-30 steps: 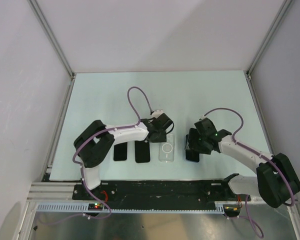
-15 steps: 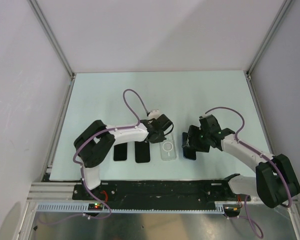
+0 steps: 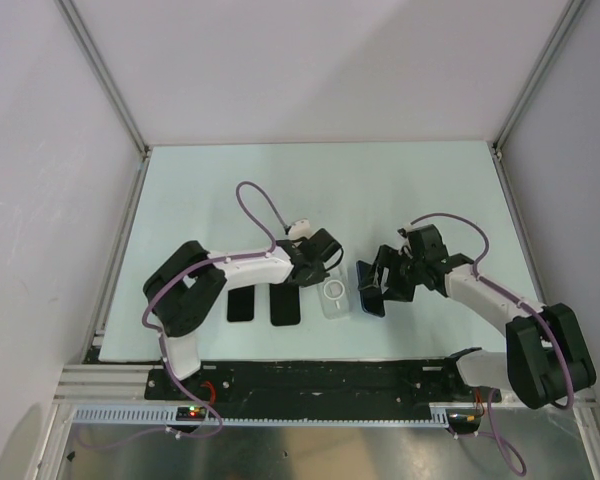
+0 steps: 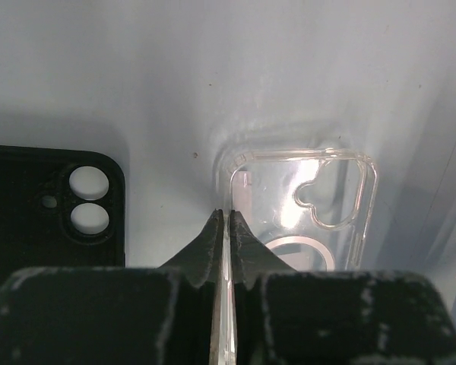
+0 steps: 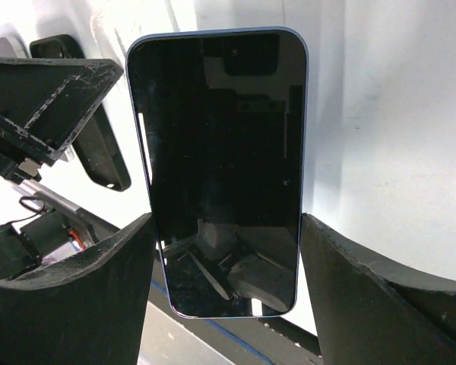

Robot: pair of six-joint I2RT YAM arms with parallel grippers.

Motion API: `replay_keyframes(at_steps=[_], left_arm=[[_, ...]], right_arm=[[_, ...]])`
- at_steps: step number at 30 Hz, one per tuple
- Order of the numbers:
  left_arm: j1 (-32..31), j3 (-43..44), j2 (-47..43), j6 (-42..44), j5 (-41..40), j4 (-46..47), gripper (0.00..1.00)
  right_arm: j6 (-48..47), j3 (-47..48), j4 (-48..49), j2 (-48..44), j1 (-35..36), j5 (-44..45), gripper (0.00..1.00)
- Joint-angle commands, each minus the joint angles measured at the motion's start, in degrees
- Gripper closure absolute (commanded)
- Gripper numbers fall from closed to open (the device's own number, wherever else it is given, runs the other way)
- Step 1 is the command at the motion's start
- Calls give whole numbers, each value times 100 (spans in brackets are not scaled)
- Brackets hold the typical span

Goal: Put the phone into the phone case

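The clear phone case lies flat on the table between the arms. It also shows in the left wrist view, with its camera cut-out at the far end. My left gripper is shut on the case's left rim, which is pinched between the fingertips. My right gripper is shut on the long sides of the blue phone. It holds the phone tilted, dark screen towards the wrist camera, just right of the clear case.
A black phone and a black phone case lie side by side left of the clear one. The black case shows in the left wrist view. The black base rail runs along the near edge.
My right gripper has carried the phone leftwards until it is close beside the clear case. My left gripper has shifted slightly and closed on the case rim.
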Motion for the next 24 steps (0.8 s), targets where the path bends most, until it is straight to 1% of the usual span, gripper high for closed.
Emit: replay_keyframes(at_steps=[1,3,5,7,9,12,16,24], left_arm=[[31,163,-265,-160,-87,73,88],[37,201,-312,-101,-67,79,77],[34,236,-396,-3,-77,81,68],[44,278,-508,151,-97,79,61],[60,295,-630,284,-129,81,57],[141,266,-805,433,-109,88,54],[230,203,-948,564,-75,104,54],[460,-33,-1086,599,83,246,55]], right_arm=[[31,117,433,131,-103,-815,46],[77,154,526,187,-117,-1003,46],[137,189,653,245,-142,-1199,46],[200,236,768,339,-169,-1413,46],[249,302,825,437,-193,-1620,46],[309,403,869,594,-210,-1880,46],[365,533,894,774,-217,-2100,47],[323,793,785,918,-206,-2102,47]])
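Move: The left fingers are shut on the clear phone case's left rim near its far end, so the case's middle lies about 4 cm back and 4 cm to their right, 1 cm lower; the black case is 9 cm to their left and 5 cm back. From the right hand, which holds the phone by its long edges, the clear case is some 11 cm left, 1 cm back and 5 cm below; the black case lies 24 cm left, 2 cm back. The left fingers open to nearly half first, letting go of the clear case's left rim, and only then does the hand lift about 6 cm clear of it, easing some 2 cm forward. Meanwhile the right hand, its grip on the phone's two long edges unchanged, carries the phone about 4 cm left towards the clear case while rising 2.5 cm, and rolls some 15 degrees so that its left side comes up and the fingers point more to the left. ##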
